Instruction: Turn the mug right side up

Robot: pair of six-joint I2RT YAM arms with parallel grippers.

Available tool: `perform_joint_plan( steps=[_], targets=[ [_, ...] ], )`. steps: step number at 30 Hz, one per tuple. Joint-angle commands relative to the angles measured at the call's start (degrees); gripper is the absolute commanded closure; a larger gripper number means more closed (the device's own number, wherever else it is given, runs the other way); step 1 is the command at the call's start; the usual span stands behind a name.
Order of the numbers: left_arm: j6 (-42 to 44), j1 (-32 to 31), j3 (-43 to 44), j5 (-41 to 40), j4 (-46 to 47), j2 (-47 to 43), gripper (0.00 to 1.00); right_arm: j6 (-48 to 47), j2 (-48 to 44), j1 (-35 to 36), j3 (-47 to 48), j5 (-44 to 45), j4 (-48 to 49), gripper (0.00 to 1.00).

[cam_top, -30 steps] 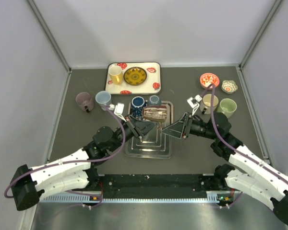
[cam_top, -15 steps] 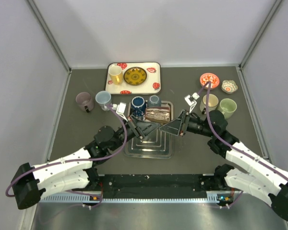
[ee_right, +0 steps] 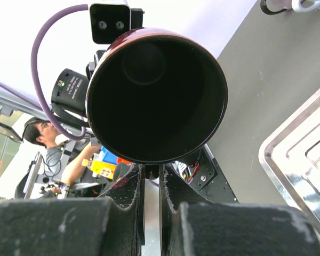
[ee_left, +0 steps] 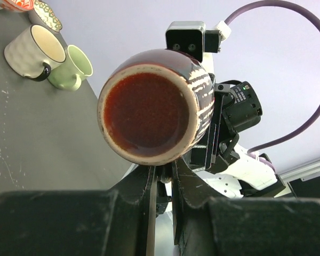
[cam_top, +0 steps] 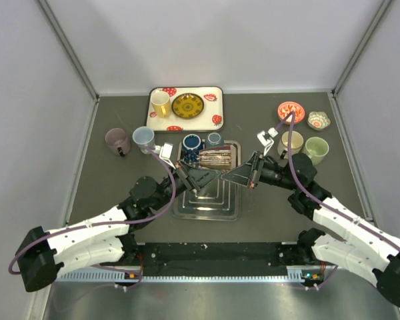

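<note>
The mug [cam_top: 217, 158] is dark brown with pale stripes and hangs on its side above the metal tray [cam_top: 207, 208]. My left gripper [cam_top: 201, 175] is shut on its handle from the left. In the left wrist view the mug's reddish base [ee_left: 148, 111] faces the camera above that gripper [ee_left: 162, 175]. My right gripper [cam_top: 239, 175] comes in from the right. The right wrist view looks straight into the mug's dark mouth [ee_right: 156, 95]; that gripper [ee_right: 152, 172] is shut, with the handle pinched between its fingertips just under the rim.
A strawberry-print tray [cam_top: 210, 120] at the back holds a yellow cup [cam_top: 161, 103] and a plate [cam_top: 187, 105]. Two blue cups [cam_top: 191, 143] stand on the back of the metal tray. Purple [cam_top: 117, 140] and light-blue [cam_top: 143, 137] mugs sit left; cream [cam_top: 292, 141] and green [cam_top: 315, 148] mugs and bowls [cam_top: 291, 111] sit right.
My right gripper has moved in a little toward the mug and shut its jaws on the handle. The left gripper has kept its grip, and the mug has barely moved.
</note>
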Motion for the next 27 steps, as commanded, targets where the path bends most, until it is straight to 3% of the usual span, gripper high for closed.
perform_joint_plan(
  steps=[1,3,6,7,10,14,19,20,23,27],
  targets=[
    [0.95,-0.81,-1.03,2.40,0.58,-0.73,0.89,-1.19,-0.34,0.54,3.42,2.86,4.08,1.00],
    [1.30,-0.81,-1.64,-0.15,0.05,-2.04,0.73,-1.63,-1.74,0.45,2.98,3.47,3.64,1.00],
    [2.27,-0.72,-2.44,-3.58,-0.30,-3.89,0.62,-2.42,-2.53,0.54,2.98,3.83,2.06,1.00],
    [2.53,-0.72,-2.35,-4.11,-1.17,-5.02,0.54,-2.51,-3.06,0.45,2.98,4.00,1.80,1.00],
    [3.85,-0.28,-1.91,-5.96,-4.43,-6.87,0.46,-2.95,-4.46,0.54,3.41,4.62,-0.22,1.00],
    [5.26,1.03,-1.91,-7.45,-8.03,-9.69,0.43,-7.94,-7.01,0.54,6.13,9.42,-9.60,1.00],
    [7.01,3.23,-2.09,-13.84,-19.36,-17.67,0.42,-21.20,-4.39,0.37,18.77,30.07,-44.74,1.00],
    [7.45,3.32,-2.26,-15.09,-20.68,-18.91,0.42,-22.71,-1.25,0.37,20.45,38.11,-48.01,1.00],
    [9.04,3.50,-2.35,-19.92,-27.01,-23.04,0.42,-27.64,3.78,-0.59,25.38,49.49,-55.41,1.00],
    [11.23,3.67,-1.83,-23.01,-33.76,-26.21,0.42,-30.63,14.91,-5.07,30.48,52.60,-56.83,1.00]
  ],
)
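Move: Both hands grip the handle of the striped mug, whose body lies on its side about 4 cm ahead of the left hand and 3 cm above it. The right hand is bound for the table near the cream mug, some 21 cm ahead, 29 cm right and 22 cm down. From the right hand, the green mug stands about 20 cm ahead, 38 cm right, and the red bowl 37 cm ahead, 32 cm right, both similarly low. Opening first, the left fingers let go of the striped mug's handle, and that hand backs off about 10 cm to its left, swinging some 20 degrees counter-clockwise. The right hand, still pinching the handle, then speeds forward and right towards the cream mug, about 10 cm each way, dipping about 4 cm late on, while it turns clockwise and rolls some 40 degrees, left side down. ##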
